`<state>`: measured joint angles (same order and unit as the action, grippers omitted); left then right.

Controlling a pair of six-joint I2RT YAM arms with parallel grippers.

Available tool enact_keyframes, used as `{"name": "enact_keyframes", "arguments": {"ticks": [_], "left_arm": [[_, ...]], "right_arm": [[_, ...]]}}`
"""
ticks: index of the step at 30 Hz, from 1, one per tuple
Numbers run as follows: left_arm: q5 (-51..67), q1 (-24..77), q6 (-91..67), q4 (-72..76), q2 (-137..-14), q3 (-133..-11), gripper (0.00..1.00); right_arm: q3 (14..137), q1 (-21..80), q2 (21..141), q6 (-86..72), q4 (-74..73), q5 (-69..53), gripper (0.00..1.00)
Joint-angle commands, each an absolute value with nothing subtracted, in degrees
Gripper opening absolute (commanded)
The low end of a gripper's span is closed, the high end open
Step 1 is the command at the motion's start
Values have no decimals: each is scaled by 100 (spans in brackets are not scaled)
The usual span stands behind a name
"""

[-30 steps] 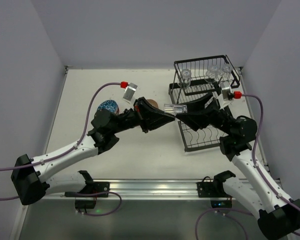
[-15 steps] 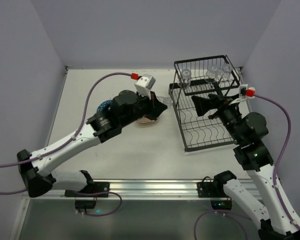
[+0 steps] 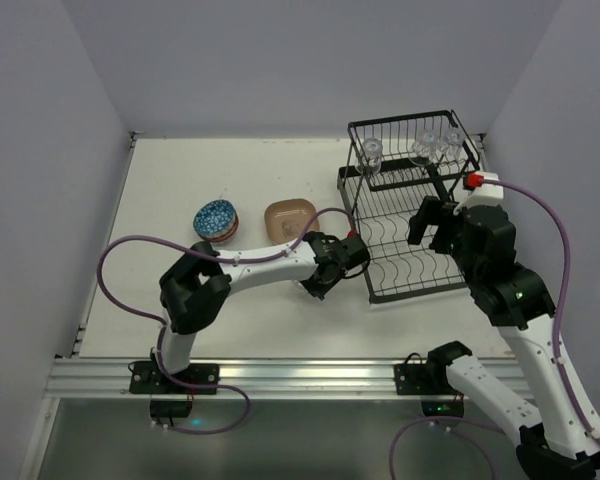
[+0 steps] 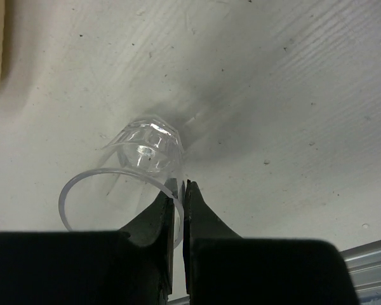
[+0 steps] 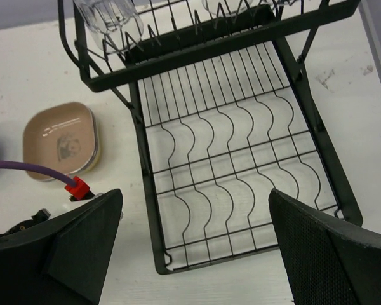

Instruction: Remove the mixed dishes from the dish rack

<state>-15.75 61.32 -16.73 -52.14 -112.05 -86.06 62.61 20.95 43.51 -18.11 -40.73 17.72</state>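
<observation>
A clear glass cup (image 4: 145, 147) hangs close over the white table, its rim pinched between the fingers of my shut left gripper (image 4: 181, 188), just left of the dish rack's front corner (image 3: 372, 296). My right gripper (image 5: 195, 197) stands wide open and empty above the dish rack's (image 5: 241, 165) bare lower tray. Three glass cups (image 3: 372, 152) (image 3: 425, 146) (image 3: 451, 135) stand in the upper basket. A blue speckled bowl (image 3: 215, 217) and a tan plate (image 3: 290, 218) sit on the table left of the rack.
The tan plate (image 5: 60, 140) lies on a yellow one whose edge shows beneath it. The left arm's purple cable (image 3: 130, 262) loops over the table. Grey walls close in the left, back and right sides; a metal rail (image 3: 300, 375) runs along the near edge.
The two grippers met at the cup a second ago. The right one let go, opened wide and pulled back over the rack. The left arm carried the cup down beside the rack's front-left corner.
</observation>
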Motion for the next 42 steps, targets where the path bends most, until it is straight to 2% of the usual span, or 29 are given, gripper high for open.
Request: {"name": "enact_keyframes", "arguments": {"ticks": [1,18,19,25,27,28,31,36,37,42], "left_arm": [[-1460,6144,-1213,-5669,-11206,-9079,0],[-897,5942,-1046,-5107,-11233,-8737,1],[-888,5915,-1063,-5054,-11224,-8702,8],[-923,5854,-1116,-4992,-11057,-8605,21],[-1028,5836,-1177,-4975,-10900,-8613,35],[-1063,5836,-1204,-4949,-10820,-8605,48],[-1143,5775,-1274,-4712,-10355,-8561,67],[-1563,5722,-1555,-4606,-9371,-8613,91],[-1695,5713,-1625,-4536,-9178,-8605,99],[-2934,5459,-2179,-3991,-7570,-7913,100]], "right_arm": [[6390,2101,4359,-1591,-4491,1925,99],[6249,2101,4333,-1494,-4421,1503,99],[6240,2101,4316,-1477,-4412,1477,99],[6249,2101,4280,-1450,-4386,1441,99],[6275,2101,4289,-1459,-4360,1459,99],[6284,2101,4298,-1468,-4342,1459,99],[6328,2101,4324,-1511,-4237,1380,99],[6539,2101,4517,-1573,-3877,1450,99],[6565,2092,4570,-1573,-3772,1511,99],[7214,2074,5579,-1608,-3199,1994,99]]}}
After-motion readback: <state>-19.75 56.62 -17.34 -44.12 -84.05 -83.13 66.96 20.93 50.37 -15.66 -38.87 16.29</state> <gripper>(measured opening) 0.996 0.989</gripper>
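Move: The glass is already pinched by its right wall in the left fingers, its base at or just above the table; its middle is about 3 cm left, 1 cm ahead and 2 cm below that hand. The brown dish is 16 cm ahead and 6 cm left, the rack's near-left corner 15 cm right and 3 cm back, both some 5 cm lower. From the right hand, the held glass is about 3 cm back, 29 cm left and 27 cm below. Still pinching the glass wall, the left hand steadies almost in place and eases down under a centimetre, then spreads its fingers wide, comes free and climbs about 18 cm, drifting some 4 cm forward as the wrist swings the fingertips forward and right by about 35 degrees. The right hand, open and empty, sinks slightly, then heads forward about 3 cm towards the glasses in the rack. ##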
